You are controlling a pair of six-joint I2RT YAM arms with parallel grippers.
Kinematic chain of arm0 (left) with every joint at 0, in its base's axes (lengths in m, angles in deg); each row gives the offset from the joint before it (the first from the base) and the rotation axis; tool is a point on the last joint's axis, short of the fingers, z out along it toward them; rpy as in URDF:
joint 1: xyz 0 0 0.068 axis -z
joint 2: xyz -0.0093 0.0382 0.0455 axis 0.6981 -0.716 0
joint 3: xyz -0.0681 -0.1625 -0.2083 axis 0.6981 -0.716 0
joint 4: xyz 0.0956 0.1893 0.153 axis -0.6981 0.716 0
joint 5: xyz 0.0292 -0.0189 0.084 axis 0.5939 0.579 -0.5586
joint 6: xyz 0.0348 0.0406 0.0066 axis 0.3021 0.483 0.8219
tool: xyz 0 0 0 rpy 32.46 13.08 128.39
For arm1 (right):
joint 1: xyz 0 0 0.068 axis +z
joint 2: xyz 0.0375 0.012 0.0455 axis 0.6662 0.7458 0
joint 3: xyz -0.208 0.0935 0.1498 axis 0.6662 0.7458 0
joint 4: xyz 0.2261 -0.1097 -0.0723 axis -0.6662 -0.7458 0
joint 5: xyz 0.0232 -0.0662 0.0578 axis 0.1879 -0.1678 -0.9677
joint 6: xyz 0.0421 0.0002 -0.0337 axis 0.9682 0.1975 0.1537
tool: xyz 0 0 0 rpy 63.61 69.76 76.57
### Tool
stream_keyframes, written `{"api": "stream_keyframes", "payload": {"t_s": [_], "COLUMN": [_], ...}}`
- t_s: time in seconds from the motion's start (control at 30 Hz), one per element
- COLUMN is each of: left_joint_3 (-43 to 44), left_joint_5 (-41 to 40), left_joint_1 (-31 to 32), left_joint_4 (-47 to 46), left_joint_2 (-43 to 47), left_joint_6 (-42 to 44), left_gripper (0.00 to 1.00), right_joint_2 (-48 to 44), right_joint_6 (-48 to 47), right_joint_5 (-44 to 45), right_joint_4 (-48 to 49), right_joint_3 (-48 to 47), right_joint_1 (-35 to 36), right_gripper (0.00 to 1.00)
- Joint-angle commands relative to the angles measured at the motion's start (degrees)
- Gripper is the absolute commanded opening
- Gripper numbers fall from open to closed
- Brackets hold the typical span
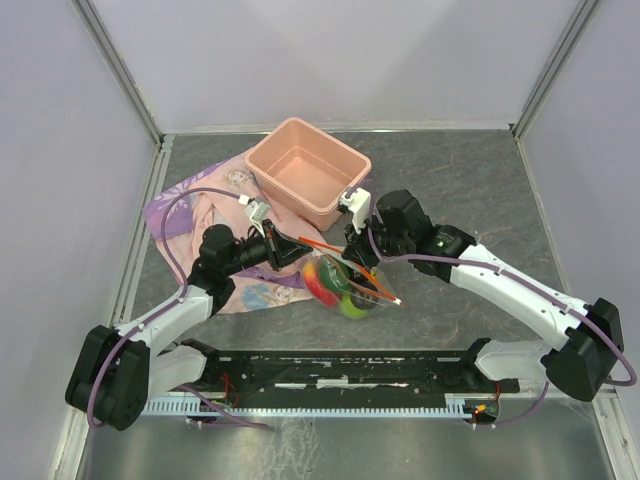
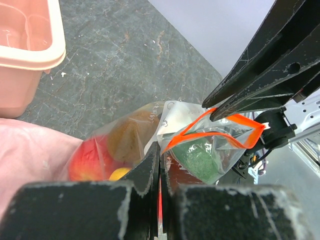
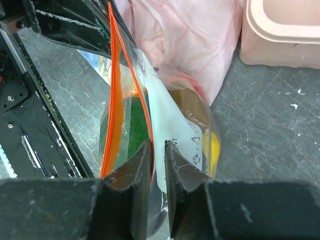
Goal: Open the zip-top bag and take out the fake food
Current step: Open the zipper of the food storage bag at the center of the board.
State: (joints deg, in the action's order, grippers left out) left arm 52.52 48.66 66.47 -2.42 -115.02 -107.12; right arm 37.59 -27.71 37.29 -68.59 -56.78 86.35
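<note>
The zip-top bag hangs between both grippers at mid-table, its orange-red strip pulled apart into an open loop. Inside it is fake food: a green piece, a red one, a brown one and a yellow one. My left gripper is shut on one side of the bag's mouth, with the strip pinched between its fingertips. My right gripper straddles the opposite wall of the bag, its jaws a narrow gap apart around the plastic. Its black fingers show at the upper right of the left wrist view.
A salmon-pink tub stands just behind the bag, partly on a pink-and-purple printed cloth spread to the left. Frame posts and walls close in the dark table on three sides. A black rail runs along the near edge.
</note>
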Motion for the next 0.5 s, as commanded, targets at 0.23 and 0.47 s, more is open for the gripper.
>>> {"api": "stream_keyframes", "payload": {"t_s": [0.23, 0.47], "left_joint_3": [2.23, 5.09], "left_joint_5": [-0.38, -5.25], "left_joint_1": [-0.38, -0.31], "left_joint_4": [-2.45, 4.11], "left_joint_2": [-0.29, 1.49], "left_joint_6": [-3.71, -5.11], "left_gripper": [0.09, 0.58], "right_joint_2": [-2.32, -5.67], "right_joint_6": [-0.05, 0.51], "right_joint_5": [3.84, 10.08], "right_joint_4": [1.39, 3.64], "right_joint_3": [0.82, -2.04], "right_joint_1": [0.27, -0.98], "right_gripper": [0.02, 0.02]}}
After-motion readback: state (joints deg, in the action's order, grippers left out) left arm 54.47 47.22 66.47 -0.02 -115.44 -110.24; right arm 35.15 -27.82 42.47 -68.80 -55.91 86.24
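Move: The right fingers stand half open astride the far strip of the bag's orange zipper, which lies practically at the right hand point; the loose right end of the zipper is about 8 cm back and 9 cm right of that hand, the red food some 5 cm back, 7 cm left and 9 cm below. The left fingers are still shut on the zipper's left corner. From the left hand, the pink bin is some 17 cm ahead, straight out, and 8 cm lower. The right hand eases slightly down and to its right while the fingers shut on the far zipper strip and pinch it, then draws that strip right, forward and slightly up, some 1.5 cm in all, away from the left hand. Once the right grip is made, the left fingers open to about half and let go of the zipper corner, that hand otherwise staying almost in place, with only a half-centimetre creep forward and up at the end. ##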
